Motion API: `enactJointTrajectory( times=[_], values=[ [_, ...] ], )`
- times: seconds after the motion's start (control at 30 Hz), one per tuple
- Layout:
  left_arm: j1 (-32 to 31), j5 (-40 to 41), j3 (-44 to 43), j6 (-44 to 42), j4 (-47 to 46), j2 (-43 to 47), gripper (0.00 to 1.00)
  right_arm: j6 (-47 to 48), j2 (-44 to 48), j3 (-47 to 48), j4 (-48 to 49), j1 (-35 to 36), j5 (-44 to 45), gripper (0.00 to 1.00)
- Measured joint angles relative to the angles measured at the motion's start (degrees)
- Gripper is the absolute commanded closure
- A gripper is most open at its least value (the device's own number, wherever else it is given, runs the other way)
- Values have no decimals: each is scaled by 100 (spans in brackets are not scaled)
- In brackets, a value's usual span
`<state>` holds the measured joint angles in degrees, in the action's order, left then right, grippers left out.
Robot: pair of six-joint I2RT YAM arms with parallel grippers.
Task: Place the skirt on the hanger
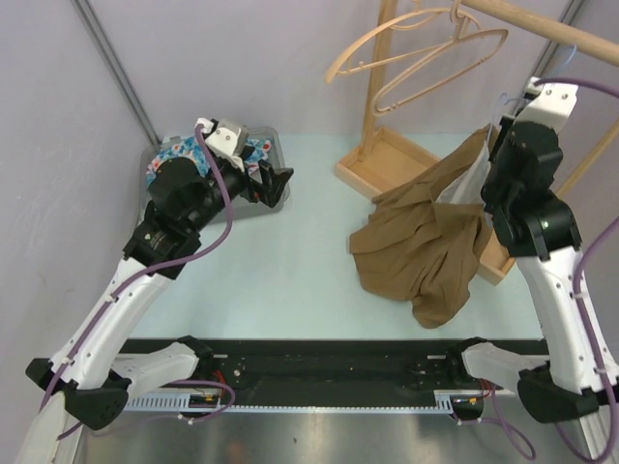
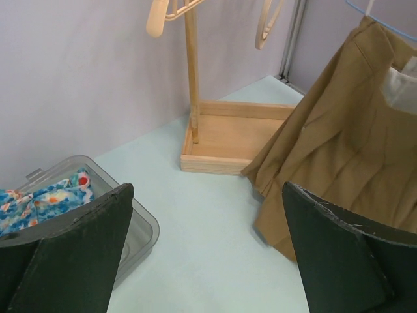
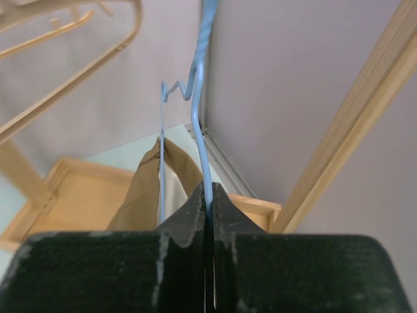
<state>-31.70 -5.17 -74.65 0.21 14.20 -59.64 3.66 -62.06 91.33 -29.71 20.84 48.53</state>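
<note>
The tan skirt hangs from a thin blue wire hanger, its lower part heaped on the table. It also shows in the left wrist view and the right wrist view. My right gripper is shut on the blue hanger's wire, held up at the right beside the rack. My left gripper is open and empty above the table, left of the skirt, its fingers wide apart.
A wooden rack with a tray base and a top rail carries wooden hangers. A clear bin with patterned cloth sits at the back left.
</note>
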Motion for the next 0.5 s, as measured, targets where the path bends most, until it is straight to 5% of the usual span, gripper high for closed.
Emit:
enactJointTrajectory(
  times=[0.17,0.5],
  values=[
    [-4,-103,-4,48,0,-116,0,-9,-833,546,7,-1093,-273,100],
    [-7,-214,-136,133,-2,-498,0,7,-1307,1412,105,-1908,-649,100]
  ],
)
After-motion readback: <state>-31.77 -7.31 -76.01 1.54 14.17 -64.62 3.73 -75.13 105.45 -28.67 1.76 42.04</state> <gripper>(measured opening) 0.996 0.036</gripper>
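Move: The right gripper holds the blue hanger with the skirt. The rack's rail, at the stretch the hook is bound for, lies about 11 cm ahead, 9 cm right and 13 cm above it. The wooden hangers are some 17 cm ahead and 16 cm left, a little higher; the rack's right post is about 5 cm ahead and 22 cm right. From the empty left gripper that rail stretch is roughly 50 cm right, 11 cm ahead and 18 cm up. Carry the blue hanger right, about 8 cm in all, towards the rail near the right post, keeping the right fingers shut on its wire. Go forward some 4 cm during the first half, then stop advancing and lift about 3 cm, turning the hand clockwise roughly 13 degrees. Let the open left gripper ease right, forward and down a little, touching nothing. ##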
